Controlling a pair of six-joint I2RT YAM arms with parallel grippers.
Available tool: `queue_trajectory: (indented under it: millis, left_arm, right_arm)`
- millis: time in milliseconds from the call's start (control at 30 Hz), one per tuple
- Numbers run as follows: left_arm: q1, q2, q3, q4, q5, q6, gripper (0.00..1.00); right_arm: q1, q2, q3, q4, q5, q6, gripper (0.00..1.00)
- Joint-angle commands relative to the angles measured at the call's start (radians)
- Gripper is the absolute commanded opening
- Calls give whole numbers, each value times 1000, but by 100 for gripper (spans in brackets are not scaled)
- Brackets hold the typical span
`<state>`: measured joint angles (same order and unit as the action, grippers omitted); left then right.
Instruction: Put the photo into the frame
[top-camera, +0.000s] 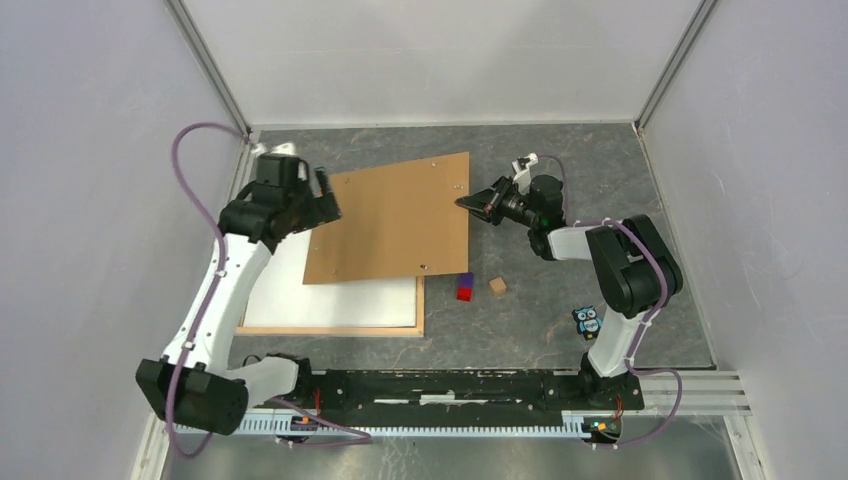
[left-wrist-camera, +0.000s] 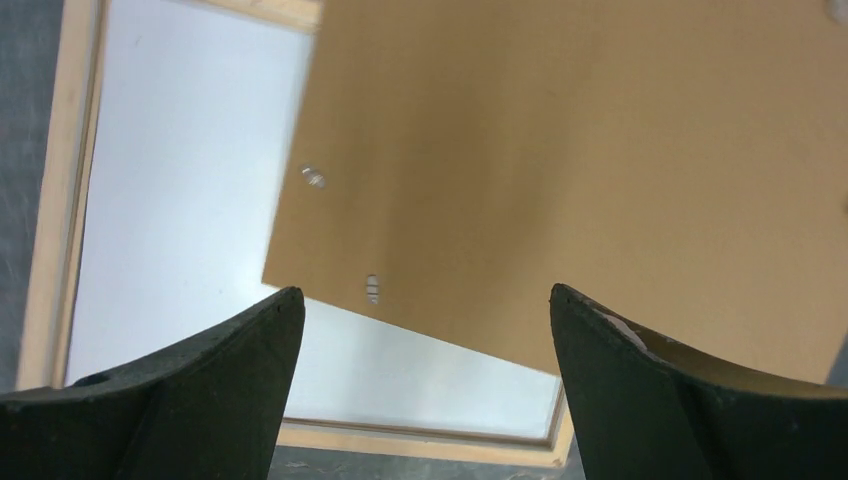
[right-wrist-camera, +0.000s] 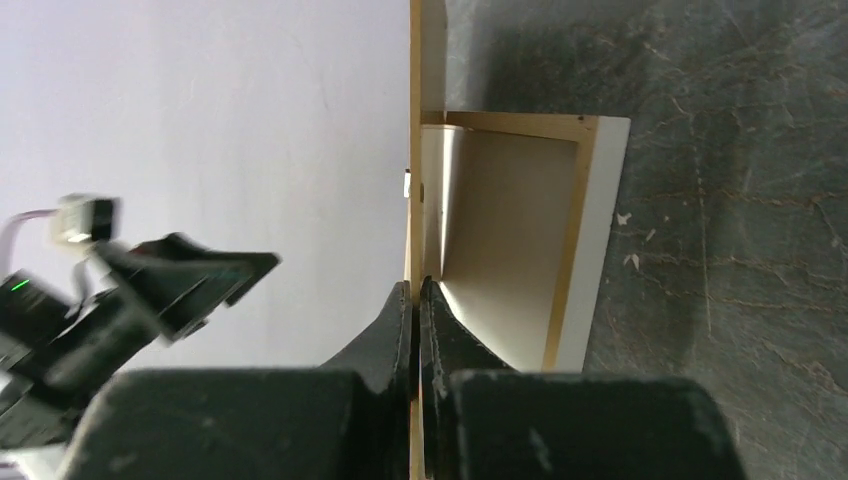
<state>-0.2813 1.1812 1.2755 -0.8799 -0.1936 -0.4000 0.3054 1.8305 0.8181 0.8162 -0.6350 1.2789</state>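
Note:
The frame lies flat at the left of the table, a thin wooden rim around a plain white sheet. No picture shows on that sheet, so I cannot tell whether it is the photo. A brown backing board slants over the frame's far right part. My right gripper is shut on the board's right edge, its jaws pinching the thin panel. The left gripper hovers open at the board's left edge, its fingers holding nothing.
A red and blue block and a small wooden cube lie right of the frame. An owl figure stands by the right arm's base. Walls close in the table on three sides. The frame's rim lies under the raised board.

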Motion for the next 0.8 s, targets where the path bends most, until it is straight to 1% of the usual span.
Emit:
queue_trajectory:
  millis: [0,67,100,133,167,267,300,400,467,500,567,600,700,767]
  left_arm:
    - [234,-42,-124,159,219,-199,97]
    - [279,-30,-160,206,209,-228,97]
    - [320,-21,-172,231,155,-227,98]
    - [338,-7,-190,251,91,-235,98]
    - [378,5,-206,269,61,-253,99]
    - [522,57,-256,335,145,-306,98]
    - [543,72,-270,370,157,-294,98]
    - [560,135,-265,391,13,-194,99]
    - [590,198,-262,411,-18,-141,100]
    - [611,233,-256,405,-41,-143,100]
    - [677,317,-227,385,58,-155,100]
    - [692,343,-222,403,81,-155,100]
    - [727,392,-219,463,97,-112,100]
    - [756,435,-194,464,133,-74,100]
  right_arm:
    - [-22,22,-3,197,-62,52,0]
    - [-28,47,-2,223,-82,54,13]
    - [-29,59,-1,232,-88,53,15]
    - [-31,71,-3,244,-92,54,17]
    - [-31,82,-5,254,-94,53,19]
    - [-35,112,5,255,-111,29,20]
    - [-38,122,16,239,-122,13,21]
    - [-42,128,33,168,-132,-53,21]
    - [-43,122,36,127,-127,-99,22]
    - [-44,120,40,117,-129,-112,23]
    - [-45,124,45,120,-143,-118,23]
    - [-45,125,48,125,-150,-119,24]
    - [-46,130,53,116,-158,-138,24]
    - [-47,136,53,114,-160,-141,24]
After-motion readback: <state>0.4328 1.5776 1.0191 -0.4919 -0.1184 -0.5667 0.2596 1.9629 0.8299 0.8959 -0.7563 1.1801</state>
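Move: The frame's left rail has its middle some 24 cm to the left, 5 cm nearer the base and 23 cm below the left gripper. The middle of the brown backing board is about 10 cm to that gripper's right, 6 cm ahead and 18 cm below. The right gripper pinches the board's right edge, so the frame's middle lies roughly 30 cm left, 14 cm back and 13 cm below it. From that gripper, the red-purple block is 18 cm back, 1 cm right and 12 cm down. Swing the open, empty left gripper about 22 cm left and 17 cm down, off the board and out over the frame's left rail, turning it some 45 degrees counter-clockwise and touching nothing. With the right gripper, slacken the pinch a little but keep the fingers on either side of the board's edge, and sink about 4 cm, lowering that side towards the frame. ##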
